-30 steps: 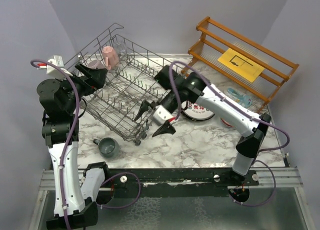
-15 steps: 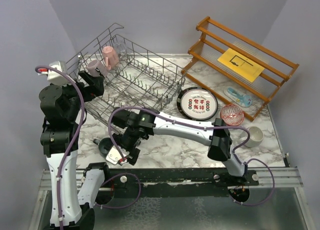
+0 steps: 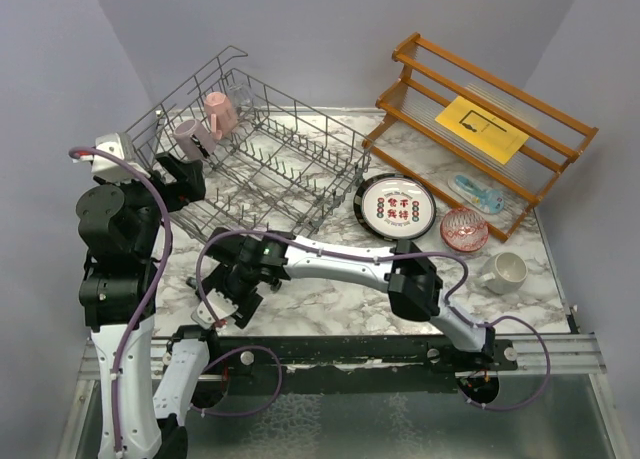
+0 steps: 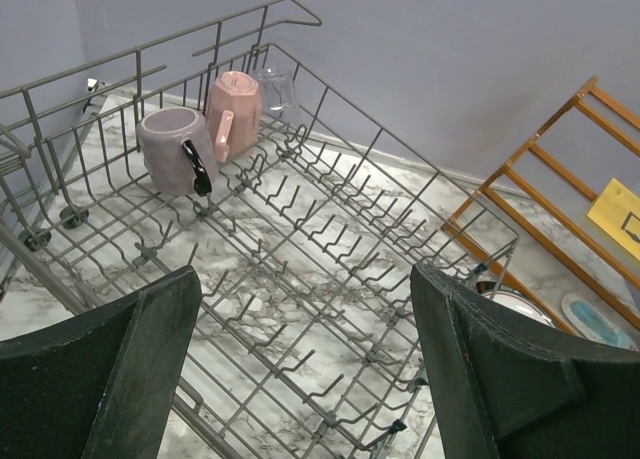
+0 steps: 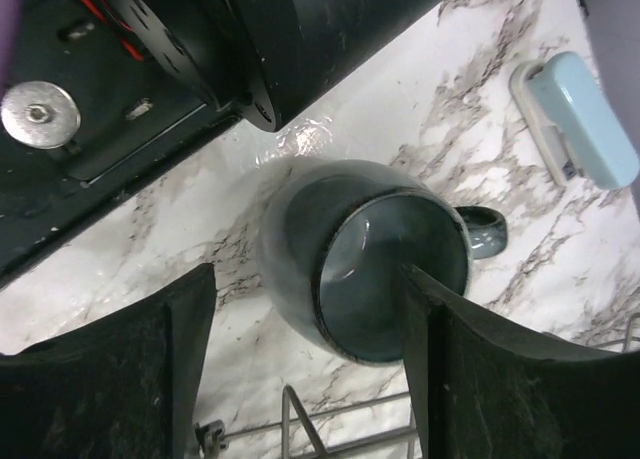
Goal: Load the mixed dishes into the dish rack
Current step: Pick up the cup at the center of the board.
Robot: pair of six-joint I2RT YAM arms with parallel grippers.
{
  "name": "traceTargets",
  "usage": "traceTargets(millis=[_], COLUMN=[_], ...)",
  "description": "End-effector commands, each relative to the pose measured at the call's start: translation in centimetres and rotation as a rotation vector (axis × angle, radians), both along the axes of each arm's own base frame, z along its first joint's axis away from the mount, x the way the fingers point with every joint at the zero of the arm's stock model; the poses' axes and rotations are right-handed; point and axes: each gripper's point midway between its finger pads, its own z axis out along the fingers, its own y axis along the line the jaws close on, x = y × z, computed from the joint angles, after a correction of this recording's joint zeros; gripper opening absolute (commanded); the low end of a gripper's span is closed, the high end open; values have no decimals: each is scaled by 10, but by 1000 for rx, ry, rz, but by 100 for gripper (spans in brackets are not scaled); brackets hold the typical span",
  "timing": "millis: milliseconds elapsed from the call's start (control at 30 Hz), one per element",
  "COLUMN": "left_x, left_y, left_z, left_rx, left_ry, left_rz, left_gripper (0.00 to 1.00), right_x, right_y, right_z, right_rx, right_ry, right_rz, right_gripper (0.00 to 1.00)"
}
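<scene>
The grey-teal mug (image 5: 340,269) stands upright on the marble near the rack's front corner, its mouth toward the right wrist camera. My right gripper (image 5: 308,279) is open around it. One finger sits at the mug's mouth and the other stands apart from its outer wall. In the top view the right gripper (image 3: 222,301) covers the mug. My left gripper (image 4: 305,279) hangs open and empty over the dish rack (image 4: 330,239). The rack holds a mauve mug (image 4: 175,151), a pink mug (image 4: 232,114) and a clear glass (image 4: 275,91).
A black-rimmed plate (image 3: 397,207), a red bowl (image 3: 463,229) and a cream mug (image 3: 505,271) sit right of the dish rack (image 3: 270,169). The wooden shelf (image 3: 480,109) at the back right carries a yellow sheet (image 3: 482,127). The left arm's black base (image 5: 300,29) is close in front of the grey-teal mug.
My right arm swung from the rack's front edge down to the near left, over the grey-teal mug, and its jaws narrowed. The left gripper drew back slightly and stayed open.
</scene>
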Motion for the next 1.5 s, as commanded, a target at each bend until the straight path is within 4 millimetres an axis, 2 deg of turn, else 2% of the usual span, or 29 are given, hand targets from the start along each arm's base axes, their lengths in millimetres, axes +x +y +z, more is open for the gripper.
traceTargets(millis=[0, 200, 367, 833, 933, 1100, 1267, 1467], left_x=[-2, -2, -3, -6, -9, -15, -23, -41], left_y=[4, 2, 1, -1, -2, -4, -2, 0], left_z=[-5, -9, -8, 3, 9, 24, 42, 72], left_rx=[27, 27, 27, 15, 8, -9, -30, -66], left_ry=[6, 11, 8, -19, -34, -73, -123, -220], left_rz=[21, 12, 6, -1, -3, -6, 8, 31], left_gripper=[89, 89, 89, 89, 88, 89, 89, 89], right_x=[8, 15, 16, 10, 9, 2, -7, -13], right_y=[18, 20, 19, 20, 24, 37, 47, 50], right_z=[-23, -49, -61, -51, -41, -6, 40, 88], right_rx=[1, -37, -57, -22, 9, 95, 182, 253], right_ry=[-64, -90, -90, -73, -71, -42, 7, 30], right_rz=[-32, -51, -57, -32, -18, 6, 24, 36], right_gripper=[68, 61, 53, 22, 12, 1, 1, 1])
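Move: The right hand, wide open, hovers over the dark green cup: the cup's middle is about 4 cm to its left, 3 cm ahead and 9 cm down. From this hand, the light-blue stapler lies some 19 cm left and 6 cm ahead, and the dish rack's near corner about 9 cm right and 6 cm ahead. From the left hand the cup is roughly 12 cm back, 2 cm right and 38 cm below. Lower the right gripper about 6 cm, easing slightly forward, so the fingers straddle the cup's wall on its right, near side. Stay there and close until they pinch the wall, one finger inside and one outside, then lift about 5 cm, drifting left. Meanwhile raise the empty, open left hand roughly 4 cm and draw it back a little. ##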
